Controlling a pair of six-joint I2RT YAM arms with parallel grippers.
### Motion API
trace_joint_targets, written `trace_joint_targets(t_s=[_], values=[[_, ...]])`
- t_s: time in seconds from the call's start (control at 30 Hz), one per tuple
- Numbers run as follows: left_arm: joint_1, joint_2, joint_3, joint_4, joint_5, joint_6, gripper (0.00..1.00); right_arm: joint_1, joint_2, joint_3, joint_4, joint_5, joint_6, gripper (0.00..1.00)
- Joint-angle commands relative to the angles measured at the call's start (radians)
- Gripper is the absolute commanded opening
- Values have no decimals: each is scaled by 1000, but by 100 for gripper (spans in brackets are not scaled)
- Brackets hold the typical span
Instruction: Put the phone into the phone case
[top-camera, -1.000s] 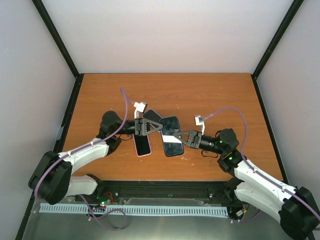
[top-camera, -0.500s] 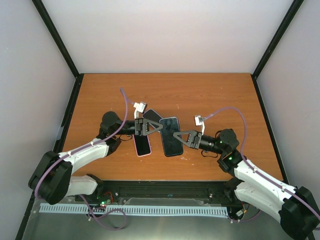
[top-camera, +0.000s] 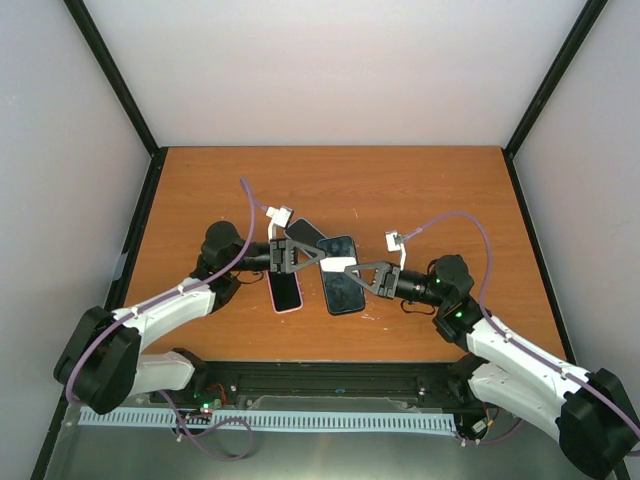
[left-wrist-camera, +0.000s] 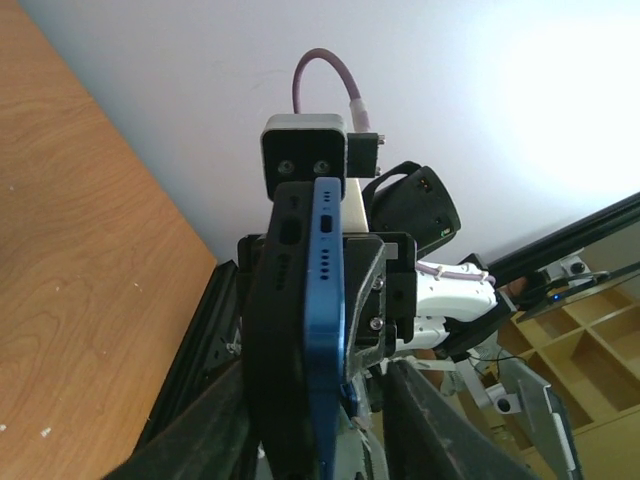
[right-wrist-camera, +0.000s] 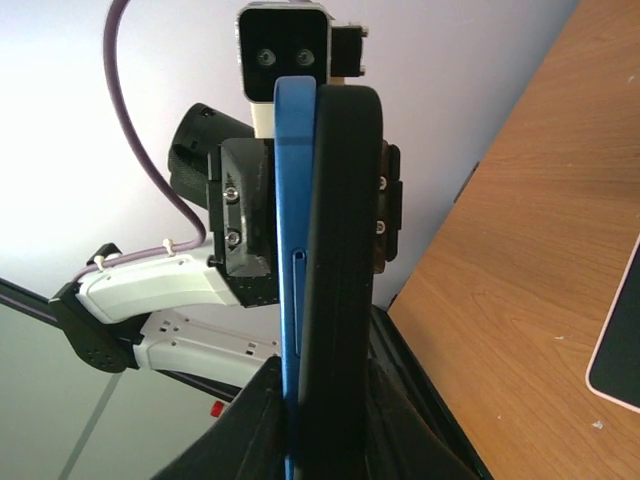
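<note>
A blue-edged phone is held level above the table's middle, pressed flat against a black phone case. How far the phone sits in the case cannot be told. My right gripper grips the pair from the right, and in the right wrist view its fingers press on both the phone and the case. My left gripper straddles the far end. In the left wrist view one finger lies along the case, while the other finger stands apart from the phone.
A pink-edged phone lies flat on the wooden table under the left gripper and also shows in the right wrist view. A dark flat slab lies just behind. Black frame posts mark the table's corners.
The phone and case have hardly moved in the right gripper. The left gripper stays at their far end.
</note>
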Motion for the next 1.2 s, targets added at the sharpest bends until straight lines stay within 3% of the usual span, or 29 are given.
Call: trace_joint_targets(t_s=[0.0,0.23,0.57,0.7,0.87,1.03,1.17], values=[[6,-22,37,41,11,-15,38,5,16,35,51,-4,-48,16],[6,-14,34,43,11,-43,56,5,27,59,88,63,5,16],[32,-4,20,59,25,-38,53,5,81,135,9,-21,-180,16],[65,-37,18,61,63,-34,56,5,105,121,21,-89,-216,16],[73,-80,82,-164,157,128,63,5,124,128,-20,-161,-258,16],[73,-126,172,-532,157,357,63,5,147,135,0,-239,-264,16],[74,-125,181,-566,193,363,57,5,175,142,-3,-280,-274,16]])
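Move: The phone and its black case are held together level with both grippers: their middle is about 4 cm right and 3 cm back of the left hand, and about 1 cm left and 1 cm back of the right hand, which grips them. On the table some 25 cm below, a pink-edged phone lies about 15 cm left and 6 cm ahead of the right hand; a blue-edged phone lies roughly 9 cm left, 19 cm ahead. Left fingers open, easing left-up; right carries the phone and case forward, then 3 cm back, leftward, turning counter-clockwise. ##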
